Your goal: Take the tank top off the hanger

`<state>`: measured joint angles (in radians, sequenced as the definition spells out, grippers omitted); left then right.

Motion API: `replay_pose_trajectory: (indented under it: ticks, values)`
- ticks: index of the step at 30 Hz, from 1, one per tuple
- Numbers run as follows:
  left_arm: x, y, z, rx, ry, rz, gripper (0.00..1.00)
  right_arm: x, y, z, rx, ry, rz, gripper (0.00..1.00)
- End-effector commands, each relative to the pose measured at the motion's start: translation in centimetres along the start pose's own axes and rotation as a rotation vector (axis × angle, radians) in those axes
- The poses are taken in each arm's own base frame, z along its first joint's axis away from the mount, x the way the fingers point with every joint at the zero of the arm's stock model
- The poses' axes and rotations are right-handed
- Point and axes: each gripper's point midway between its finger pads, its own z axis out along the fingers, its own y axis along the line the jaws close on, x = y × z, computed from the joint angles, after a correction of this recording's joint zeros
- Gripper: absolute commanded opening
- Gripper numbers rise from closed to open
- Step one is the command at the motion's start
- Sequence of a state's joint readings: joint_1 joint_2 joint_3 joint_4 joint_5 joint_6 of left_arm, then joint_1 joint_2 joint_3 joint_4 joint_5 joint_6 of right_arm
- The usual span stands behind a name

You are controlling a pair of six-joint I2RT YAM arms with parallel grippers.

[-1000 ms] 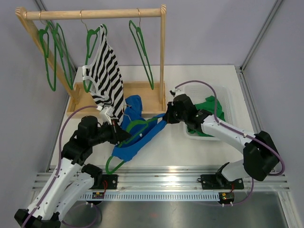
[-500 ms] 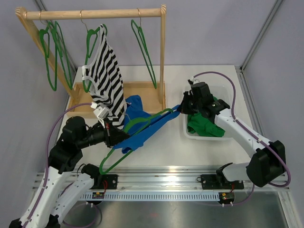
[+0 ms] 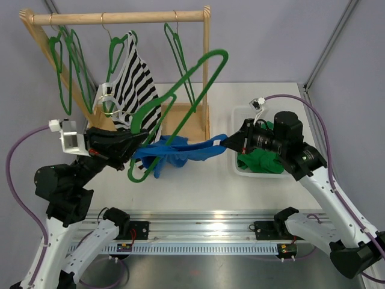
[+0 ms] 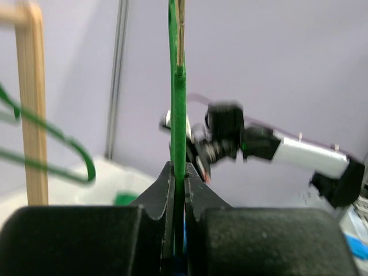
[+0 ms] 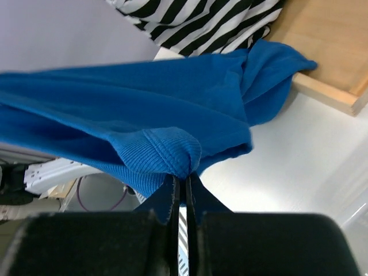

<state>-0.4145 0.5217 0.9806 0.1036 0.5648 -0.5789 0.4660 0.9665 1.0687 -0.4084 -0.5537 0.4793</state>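
A blue tank top [image 3: 180,150] is stretched in the air between both arms. Its left end bunches around the lower part of a green hanger [image 3: 210,56], which is tilted steeply with its far end high by the rack. My left gripper [image 3: 143,138] is shut on the hanger's rod [image 4: 177,115], the fingertips [image 4: 179,172] pinching it. My right gripper [image 3: 227,143] is shut on the tank top's ribbed hem [image 5: 167,149], just above its fingertips [image 5: 185,179]. The tank top [image 5: 144,98] spreads away from that grip toward the rack.
A wooden rack [image 3: 120,17] stands at the back left with a striped top [image 3: 135,90] on one hanger and bare green hangers [image 3: 66,60] beside it. A white bin [image 3: 240,111] with a green garment [image 3: 261,161] sits under the right arm.
The left arm has risen and pulled back left, swinging the hanger up off the table. The right arm has drawn the tank top rightward and up, stretching it taut.
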Motion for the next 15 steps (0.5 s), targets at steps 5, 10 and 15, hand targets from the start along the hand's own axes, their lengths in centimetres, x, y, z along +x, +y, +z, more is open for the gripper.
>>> replay_pose_trajectory:
  ticks: [5,10,15]
  values:
    - [-16.3,-5.8,-0.5,0.118,-0.618,0.291,0.0,5.4,-2.4,-0.7,0.03,0.133,0.043,0.0]
    - [-19.9,-3.2,0.0,-0.026,-0.761,0.328,0.0,9.3,-4.5,-0.9,0.069,0.199,0.096,0.0]
    - [-20.4,0.0,0.6,-0.162,-0.786,0.338,0.0,9.3,-5.1,-2.0,0.14,0.188,0.082,0.0]
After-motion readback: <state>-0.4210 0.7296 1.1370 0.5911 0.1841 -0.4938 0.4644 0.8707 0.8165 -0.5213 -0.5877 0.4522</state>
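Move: Both my hands are already shut: left on the green hanger, right on an edge of the blue tank top stretched between them. The tank top's middle is about 5 cm ahead, 7 cm right and 18 cm below my left hand, and some 13 cm left, 2 cm back and 3 cm below my right. The striped top hangs roughly 26 cm ahead, 7 cm left and 18 cm below my left hand; the bin is about 12 cm ahead, 17 cm right and 28 cm below my right. I pull the two apart: my left hand lifts the hanger about 14 cm up out of the tank top, drifting some 5 cm left and late on a little forward, while my wrist tilts the fingers some 35 degrees further upward. My right hand keeps its pinch on the cloth and sinks about 10 cm, easing back some 4 cm, its fingers dipping slightly. ##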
